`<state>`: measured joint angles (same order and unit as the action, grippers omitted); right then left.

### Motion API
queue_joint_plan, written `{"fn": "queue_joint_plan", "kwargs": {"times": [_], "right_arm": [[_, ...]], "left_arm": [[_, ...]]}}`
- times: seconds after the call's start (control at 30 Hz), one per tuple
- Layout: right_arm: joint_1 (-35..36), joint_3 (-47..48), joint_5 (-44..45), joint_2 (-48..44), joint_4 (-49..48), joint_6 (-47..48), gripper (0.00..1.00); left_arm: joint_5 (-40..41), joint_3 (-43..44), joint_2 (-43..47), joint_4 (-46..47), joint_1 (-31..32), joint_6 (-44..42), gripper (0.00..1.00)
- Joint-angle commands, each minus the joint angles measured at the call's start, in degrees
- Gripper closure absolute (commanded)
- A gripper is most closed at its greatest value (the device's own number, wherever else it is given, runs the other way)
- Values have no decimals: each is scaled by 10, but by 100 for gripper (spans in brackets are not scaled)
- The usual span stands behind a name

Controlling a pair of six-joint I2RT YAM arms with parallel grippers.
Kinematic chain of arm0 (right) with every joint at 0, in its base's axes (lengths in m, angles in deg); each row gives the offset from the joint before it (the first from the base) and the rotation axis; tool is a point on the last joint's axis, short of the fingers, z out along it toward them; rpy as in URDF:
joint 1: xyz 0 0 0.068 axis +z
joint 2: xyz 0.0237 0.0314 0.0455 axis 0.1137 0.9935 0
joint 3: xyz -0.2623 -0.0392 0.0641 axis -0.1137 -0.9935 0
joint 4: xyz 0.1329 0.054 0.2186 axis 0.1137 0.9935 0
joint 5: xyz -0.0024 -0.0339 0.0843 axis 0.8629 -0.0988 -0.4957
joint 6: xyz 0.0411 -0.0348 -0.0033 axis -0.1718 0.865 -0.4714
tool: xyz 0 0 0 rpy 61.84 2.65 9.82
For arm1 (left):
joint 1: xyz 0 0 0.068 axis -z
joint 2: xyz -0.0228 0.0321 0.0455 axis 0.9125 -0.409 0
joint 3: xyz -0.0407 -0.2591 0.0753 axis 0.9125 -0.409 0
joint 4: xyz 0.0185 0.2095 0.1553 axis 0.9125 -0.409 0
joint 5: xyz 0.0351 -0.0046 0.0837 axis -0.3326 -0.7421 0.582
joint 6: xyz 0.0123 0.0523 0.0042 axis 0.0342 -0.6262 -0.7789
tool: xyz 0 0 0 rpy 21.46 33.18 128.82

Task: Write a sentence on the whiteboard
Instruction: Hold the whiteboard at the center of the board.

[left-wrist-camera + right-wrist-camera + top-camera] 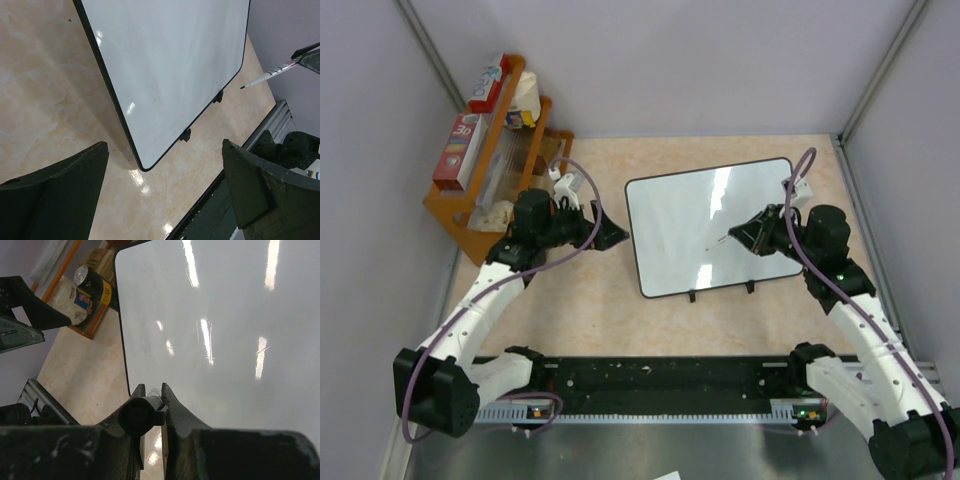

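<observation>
The whiteboard [710, 225] stands tilted on the beige table, its two small black feet toward the arms. In the left wrist view the whiteboard [170, 60] has a bare face. In the right wrist view the whiteboard [225, 315] carries only light reflections, so the sentence is not in view. My right gripper [748, 234] hovers over the board's right half, shut on a thin marker [725, 238] whose tip points left, well clear of the surface. The marker [142, 412] sits clamped between the right gripper's [151, 388] fingers. My left gripper [615, 235] is open and holds nothing, just left of the board's left edge. The marker [272, 73] also shows there, past the left gripper [164, 145].
An orange wooden rack [485, 150] with foil boxes and packets stands at the back left. A can [92, 285] rests on it. A black rail [650, 375] runs along the near edge between the arm bases. Grey walls close in on both sides.
</observation>
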<state>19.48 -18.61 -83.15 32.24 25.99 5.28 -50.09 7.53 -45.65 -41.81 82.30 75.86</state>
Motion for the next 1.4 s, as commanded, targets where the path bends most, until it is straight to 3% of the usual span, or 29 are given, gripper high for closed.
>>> {"fn": "queue_joint_plan", "kwargs": {"times": [0.0, 0.47, 0.87, 1.0, 1.07, 1.37], "right_arm": [[-1, 43, -1, 16, -22, 12, 100], [82, 102, 62, 85, -19, 42, 100], [87, 100, 58, 86, -20, 50, 100], [87, 99, 59, 83, -20, 53, 100], [87, 98, 60, 83, -20, 53, 100], [87, 88, 61, 73, -19, 54, 100]], "left_arm": [[3, 38, -7, 6, 2, -15, 2], [5, 52, -28, 7, 2, -15, 2], [18, 54, -32, -5, 2, -18, 1], [59, 61, -36, -21, 2, -20, 1], [89, 72, -48, -39, 1, -23, 1], [87, 136, -138, -37, -1, -30, 2]]}}
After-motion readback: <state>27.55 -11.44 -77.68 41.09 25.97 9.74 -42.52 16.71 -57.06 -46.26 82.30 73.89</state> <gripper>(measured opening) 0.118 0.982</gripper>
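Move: The left hand, empty and wide open, has the middle of the whiteboard's left edge about 7 cm ahead, 4 cm to its right and 10 cm below. The board's lower left corner is some 2 cm back, 6 cm right and 20 cm down; the can stands roughly 16 cm ahead and 10 cm left, 16 cm lower. From the right hand, holding the marker, the board's centre lies about 11 cm ahead, 4 cm left and 12 cm below. Forward along the whiteboard's left side goes the open left hand, about 5 cm in all: a small creep with a slight rise and settling, then most of the way late on, sinking nearly 2 cm and turning a little counter-clockwise, jaws wide and empty. The right hand, keeping its pinch on the marker, shifts some 3 cm left and nearly 2 cm forward towards the board's centre, then holds still. ##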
